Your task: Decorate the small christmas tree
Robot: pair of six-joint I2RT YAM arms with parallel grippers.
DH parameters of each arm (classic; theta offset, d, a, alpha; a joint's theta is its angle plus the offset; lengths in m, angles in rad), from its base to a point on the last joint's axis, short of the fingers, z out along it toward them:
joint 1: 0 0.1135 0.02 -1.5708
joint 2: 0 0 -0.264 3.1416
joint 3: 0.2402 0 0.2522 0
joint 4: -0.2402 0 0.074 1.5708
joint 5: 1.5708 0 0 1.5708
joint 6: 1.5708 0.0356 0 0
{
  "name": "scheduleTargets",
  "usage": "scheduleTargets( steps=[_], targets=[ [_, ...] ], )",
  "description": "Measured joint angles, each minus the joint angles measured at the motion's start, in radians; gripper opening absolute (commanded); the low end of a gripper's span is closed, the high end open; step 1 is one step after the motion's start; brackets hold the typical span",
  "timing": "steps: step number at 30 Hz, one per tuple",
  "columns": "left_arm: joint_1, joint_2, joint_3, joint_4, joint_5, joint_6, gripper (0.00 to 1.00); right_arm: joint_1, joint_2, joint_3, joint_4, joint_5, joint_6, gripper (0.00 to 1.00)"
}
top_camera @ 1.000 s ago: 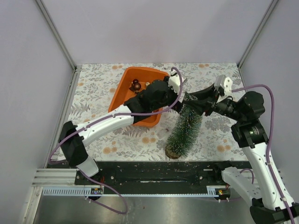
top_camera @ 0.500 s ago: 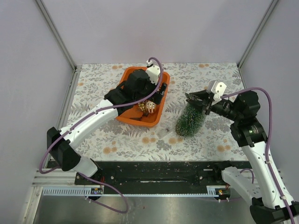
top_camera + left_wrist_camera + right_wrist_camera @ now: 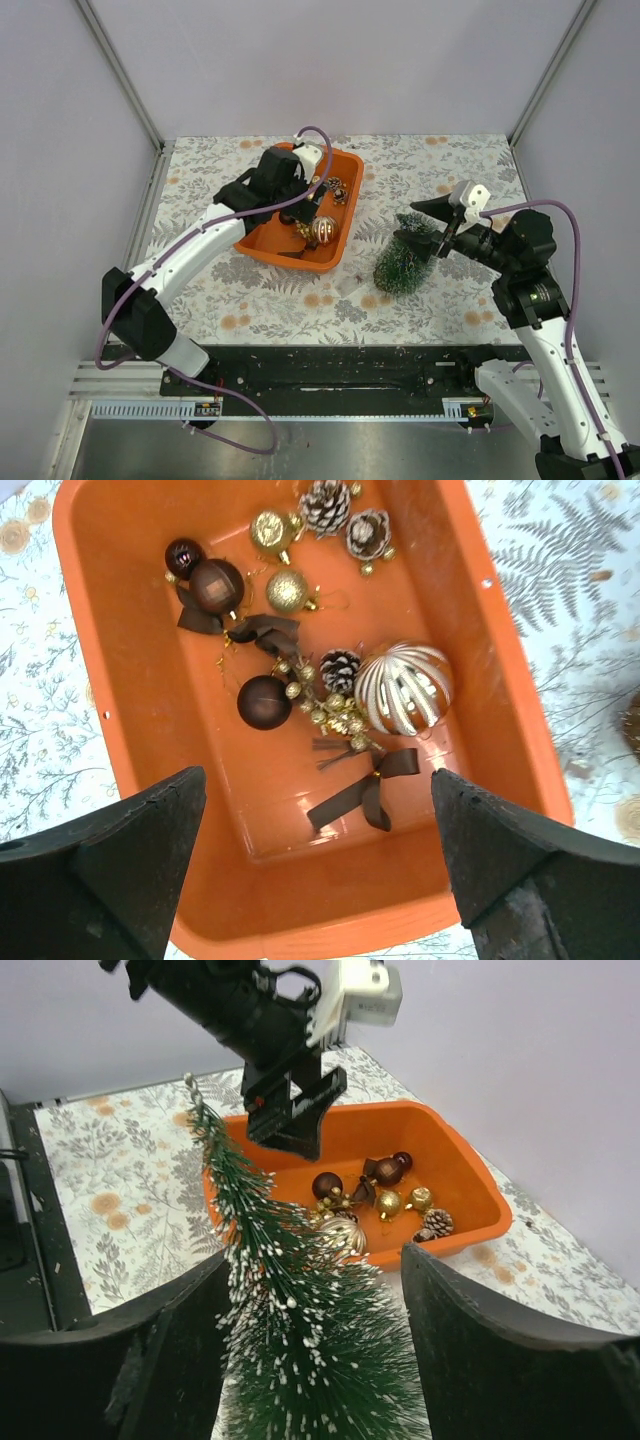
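The small christmas tree [image 3: 403, 265] stands upright on the floral mat, right of the orange tub [image 3: 262, 245]. In the right wrist view its frosted green cone [image 3: 300, 1330] rises between my fingers with its tip leaning left. My right gripper [image 3: 432, 225] is open and straddles the upper tree [image 3: 315, 1252]. My left gripper [image 3: 315, 200] hovers open and empty over the tub [image 3: 500, 660]. The tub holds a gold-striped ball [image 3: 403, 687], brown baubles [image 3: 264, 701], a brown bow [image 3: 365, 790] and pinecones [image 3: 325, 505].
The floral mat [image 3: 200, 200] covers the table between grey walls. A black rail [image 3: 330, 370] runs along the near edge. The left arm's gripper [image 3: 295, 1125] hangs above the tub's far side in the right wrist view.
The tree went from lying tilted in the right gripper to standing on the mat. The right jaws opened. The left arm swung left from the tree to above the tub.
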Motion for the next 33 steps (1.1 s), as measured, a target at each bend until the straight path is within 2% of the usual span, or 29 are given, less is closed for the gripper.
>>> scheduleTargets(
  steps=[5, 14, 19, 25, 33],
  targets=[
    [0.031, 0.050, -0.017, -0.006, 0.002, 0.048, 0.99, 0.000, 0.051, 0.014, 0.045, -0.002, 0.097, 0.78],
    [0.107, 0.210, -0.016, 0.004, 0.040, 0.050, 0.98, 0.000, 0.131, 0.077, 0.054, 0.000, 0.171, 0.99],
    [0.121, 0.278, -0.006, 0.026, 0.053, 0.050, 0.85, 0.000, 0.130, 0.131, 0.047, -0.001, 0.184, 1.00],
    [0.123, 0.332, -0.005, 0.073, 0.068, 0.047, 0.63, 0.000, 0.110, 0.159, 0.027, 0.010, 0.188, 0.98],
    [0.131, 0.404, 0.025, 0.131, 0.072, 0.055, 0.53, 0.000, 0.033, 0.157, 0.005, 0.043, 0.197, 0.97]
  ],
)
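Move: The gold berry sprig in the box is about 9 cm ahead of my left hand, about 1 cm left, some 18 cm below; at that depth, the dark ball sits 10 ahead and 3 left, the striped ball 8 ahead and 4 right, the glitter ball 15 ahead and 2 right. The tree's middle is some 12 cm below my right hand, 2 left, level forward; the box's middle is 21 ahead, 23 left, 30 below. I sink my left hand about 15 cm into the orange box towards the berry sprig and dark ball, easing some 7 cm forward, tipping down about 15 degrees and narrowing the wide-open fingers to a bit over half. My right hand nudges slightly forward, opens fully and comes free of the tree, then backs off and rises about 6 cm. ##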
